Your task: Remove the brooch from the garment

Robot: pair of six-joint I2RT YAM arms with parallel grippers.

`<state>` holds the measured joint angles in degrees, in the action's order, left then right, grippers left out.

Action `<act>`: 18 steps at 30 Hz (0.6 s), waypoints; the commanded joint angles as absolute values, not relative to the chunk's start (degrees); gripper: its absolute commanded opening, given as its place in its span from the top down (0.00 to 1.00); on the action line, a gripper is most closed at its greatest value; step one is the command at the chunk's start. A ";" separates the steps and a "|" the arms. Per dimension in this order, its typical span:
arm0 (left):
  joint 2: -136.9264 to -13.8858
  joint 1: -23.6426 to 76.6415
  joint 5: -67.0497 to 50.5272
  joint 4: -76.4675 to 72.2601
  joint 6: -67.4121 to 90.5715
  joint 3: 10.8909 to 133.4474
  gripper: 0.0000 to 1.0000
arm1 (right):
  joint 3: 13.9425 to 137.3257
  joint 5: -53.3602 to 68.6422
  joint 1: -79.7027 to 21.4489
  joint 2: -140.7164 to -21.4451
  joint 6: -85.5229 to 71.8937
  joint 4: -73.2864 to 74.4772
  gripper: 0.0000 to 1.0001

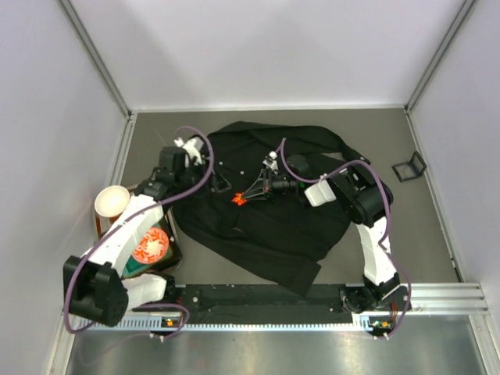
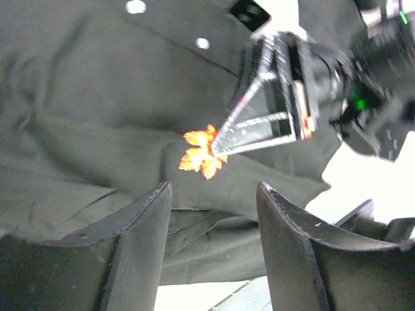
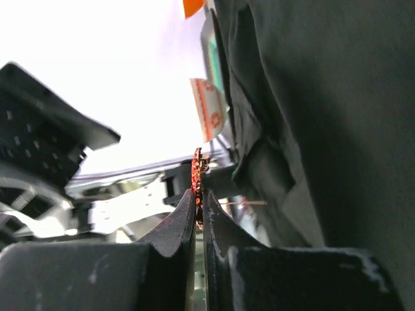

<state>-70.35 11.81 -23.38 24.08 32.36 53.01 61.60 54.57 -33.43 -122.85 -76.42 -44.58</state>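
The black garment (image 1: 266,211) lies spread on the table's middle, pale buttons (image 2: 202,43) showing. The brooch (image 1: 237,200), a tiny red-orange leaf, is pinched at the tips of my right gripper (image 1: 244,198), which is shut on it. In the right wrist view the brooch (image 3: 197,170) stands edge-on between the fingers of the right gripper (image 3: 200,197), with the garment (image 3: 324,129) to its right. My left gripper (image 2: 214,189) is open just short of the brooch (image 2: 202,153), nothing between its fingers. In the top view the left gripper (image 1: 219,185) is just left of the brooch.
A paper cup (image 1: 112,201) stands at the left. Below it is a round orange disc with a white pattern (image 1: 150,247) on a dark object. A small black frame (image 1: 408,166) lies at the far right. A metal rail (image 1: 437,293) runs along the near edge.
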 commanded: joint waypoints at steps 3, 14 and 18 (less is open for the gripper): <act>-61.70 25.04 -16.08 6.96 7.08 48.69 0.42 | 53.45 60.29 -30.76 -113.93 -102.39 -68.92 1.00; -58.28 28.82 -25.39 2.37 -18.96 45.09 0.39 | 48.60 63.27 -27.51 -102.13 -96.68 -55.72 0.99; -53.89 30.32 -25.56 -2.80 -22.23 41.05 0.39 | 47.55 64.34 -26.99 -102.04 -98.34 -58.53 0.99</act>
<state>-58.43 29.32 -21.74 4.56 -14.11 44.03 48.77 62.63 -27.81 -103.44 -96.25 -55.99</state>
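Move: The brooch, already off the garment and pinched in the right fingertips, is about 5 cm to the left hand's right, 1 cm back and 6 cm below. For the right hand, the brooch sits 2 cm to its left, and the open left gripper is roughly 7 cm left, 1 cm ahead and 6 cm higher. The garment's middle lies some 5 cm right of the right hand, 2 cm back and 12 cm below. The right hand lifts the pinched brooch 11 cm and rightward; the open left follows, rolling some 65 degrees. ##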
